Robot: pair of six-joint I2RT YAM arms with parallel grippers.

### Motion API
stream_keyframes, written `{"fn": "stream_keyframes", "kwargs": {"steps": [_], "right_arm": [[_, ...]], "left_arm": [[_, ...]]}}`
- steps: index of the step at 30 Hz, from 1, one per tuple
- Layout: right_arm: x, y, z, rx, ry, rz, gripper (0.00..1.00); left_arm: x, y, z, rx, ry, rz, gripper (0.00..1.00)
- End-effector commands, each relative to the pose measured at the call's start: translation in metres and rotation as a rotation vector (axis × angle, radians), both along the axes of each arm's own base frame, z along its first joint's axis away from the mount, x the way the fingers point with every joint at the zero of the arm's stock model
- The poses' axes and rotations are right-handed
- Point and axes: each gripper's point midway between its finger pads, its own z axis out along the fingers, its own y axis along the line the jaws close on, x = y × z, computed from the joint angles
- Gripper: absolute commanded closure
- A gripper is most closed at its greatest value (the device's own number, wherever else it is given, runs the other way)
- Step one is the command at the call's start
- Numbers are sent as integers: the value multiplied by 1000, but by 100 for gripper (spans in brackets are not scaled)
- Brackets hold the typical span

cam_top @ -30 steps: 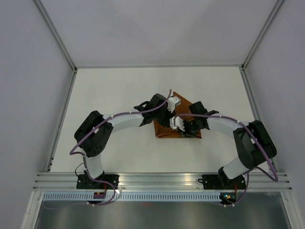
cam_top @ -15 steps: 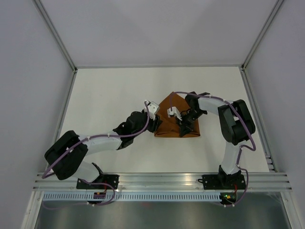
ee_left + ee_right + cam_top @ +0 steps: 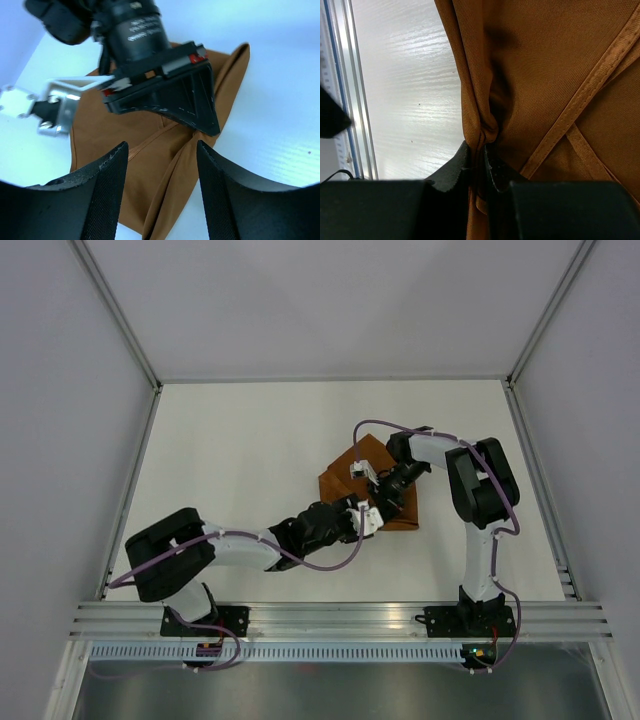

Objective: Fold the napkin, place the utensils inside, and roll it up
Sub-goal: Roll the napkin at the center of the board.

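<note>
The rust-orange napkin [image 3: 348, 464] lies folded and bunched right of the table's middle. My right gripper [image 3: 378, 488] is shut on a gathered fold of it, and in the right wrist view the cloth [image 3: 545, 60] is squeezed between the jaws [image 3: 477, 150]. My left gripper [image 3: 367, 517] hovers at the napkin's near edge with its jaws open. In the left wrist view a ridge of napkin [image 3: 150, 180] lies beyond its spread fingertips [image 3: 161, 145], untouched. That view also shows the right gripper [image 3: 207, 127] pinching the cloth. The utensils are out of view.
The white table [image 3: 230, 440] is bounded by grey enclosure walls on three sides. A metal rail [image 3: 340, 615] with both arm bases runs along the near edge. The left arm lies low across the near centre of the table.
The left gripper rose a little by the napkin's near edge, and its jaws widened. The right gripper kept its pinch and the napkin's left part bunched up.
</note>
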Motion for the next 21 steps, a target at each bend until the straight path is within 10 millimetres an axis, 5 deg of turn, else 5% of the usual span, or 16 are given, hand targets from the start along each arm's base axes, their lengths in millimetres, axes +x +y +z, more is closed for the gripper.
{"fn": "stream_keyframes", "kwargs": {"steps": [1, 7, 21], "right_arm": [[4, -9, -35, -65, -14, 37, 100], [7, -13, -39, -70, 4, 17, 99], [8, -20, -45, -73, 43, -1, 100]], "left_arm": [[5, -21, 3, 92, -146, -66, 37], [-3, -39, -18, 178, -186, -164, 37], [-9, -43, -78, 352, -108, -249, 37]]}}
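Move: The rolled near edge of the napkin lies some 4 cm to the left hand's right, about 1 cm farther out and 11 cm below it, with the right gripper's fingertips about a centimetre beyond, to the right. The napkin's far corner lies about 22 cm straight ahead of the left hand, its left corner roughly 12 cm ahead and 13 cm left. The right hand already pinches this rolled edge; the grip spot is about 1 cm to that hand's left, level with it. The left hand sinks about 8 cm and shifts some 3 cm to the right, towards the napkin's rolled near edge close beside the right fingertips, tipping its fingers down and swinging slightly clockwise, some 20 degrees in all; its fingers stay open, and no touch on the cloth can be made out. The right hand stays in place with the roll still pinched shut between its fingers and merely tilts a little, holding the edge for the left hand coming down beside it. ##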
